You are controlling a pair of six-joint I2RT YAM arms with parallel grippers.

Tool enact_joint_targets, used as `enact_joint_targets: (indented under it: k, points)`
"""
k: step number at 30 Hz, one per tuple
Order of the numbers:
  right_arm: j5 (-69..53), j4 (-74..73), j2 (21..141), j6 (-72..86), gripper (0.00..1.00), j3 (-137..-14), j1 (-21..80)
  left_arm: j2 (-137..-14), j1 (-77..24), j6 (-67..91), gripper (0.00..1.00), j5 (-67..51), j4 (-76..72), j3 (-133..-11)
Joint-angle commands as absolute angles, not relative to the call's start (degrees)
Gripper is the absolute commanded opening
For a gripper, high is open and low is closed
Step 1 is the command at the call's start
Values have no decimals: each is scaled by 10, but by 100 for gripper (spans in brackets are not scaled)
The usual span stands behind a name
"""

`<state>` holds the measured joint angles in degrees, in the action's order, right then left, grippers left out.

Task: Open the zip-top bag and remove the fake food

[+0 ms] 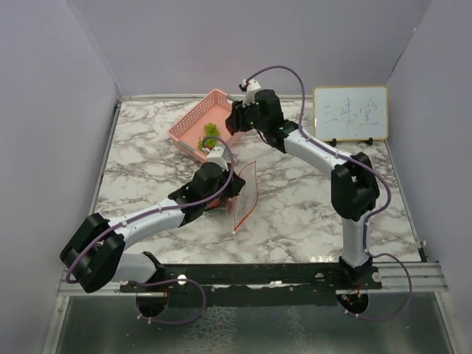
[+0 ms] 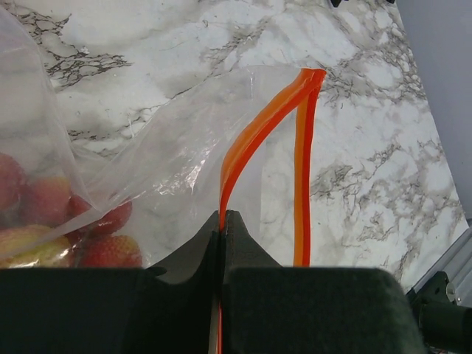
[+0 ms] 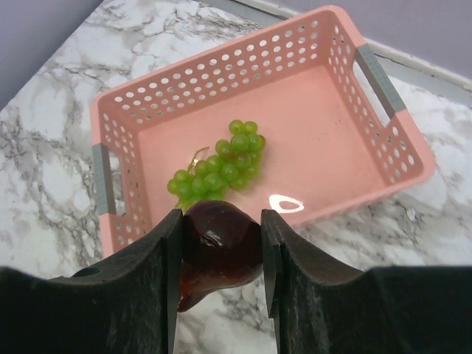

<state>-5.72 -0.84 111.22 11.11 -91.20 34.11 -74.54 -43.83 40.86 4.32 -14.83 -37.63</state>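
The zip-top bag (image 1: 245,193) stands on the marble table with its mouth open, its red-orange zip strip (image 2: 254,136) split in two. My left gripper (image 2: 223,216) is shut on one side of the strip near the bag's mouth (image 1: 234,186). Red fake food pieces (image 2: 99,240) lie inside the bag at the left of the left wrist view. My right gripper (image 3: 221,221) is shut on a dark red piece (image 3: 220,247) and holds it above the near rim of the pink basket (image 3: 118,147). A green grape cluster (image 3: 221,166) lies in the basket (image 1: 193,119).
A small whiteboard (image 1: 350,113) stands at the back right. Purple walls close in the table on three sides. A metal rail (image 1: 280,274) runs along the near edge.
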Motion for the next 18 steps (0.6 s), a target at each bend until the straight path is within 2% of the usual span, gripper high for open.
enact_joint_targets:
  k: [1, 9, 16, 18]
  points:
    - [-120, 23, 1226, 85, 30, -1013, 339, -722, -434, 413, 0, 40, -153, -368]
    - [-110, 1, 1348, 50, 30, -1144, 339, -706, -434, 414, 0, 41, -131, -370]
    - [-113, 3, 1369, 50, 31, -1146, 339, -687, -434, 414, 0, 48, -116, -368]
    - [-112, 7, 1367, 54, 37, -1139, 339, -682, -434, 413, 0, 49, -111, -369]
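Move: The pink basket that the held dark red fruit is bound for has its middle about 10 cm ahead of the right hand, 9 cm to its left and some 16 cm below. The green grapes in the basket lie about 8 cm ahead, 10 cm left and 17 cm below, while the zip-top bag is roughly 20 cm back, 3 cm left and 13 cm below. From the left hand, the basket's middle is about 28 cm ahead, 10 cm left and 9 cm lower. The dark red fruit, still gripped between the right fingertips, is lowered about 8.5 cm while being carried forward and left over the basket's near right side towards the grapes, slowing almost to a halt with the grip unchanged. The left hand keeps pinching the bag's orange zip edge and rises about 1.5 cm. ##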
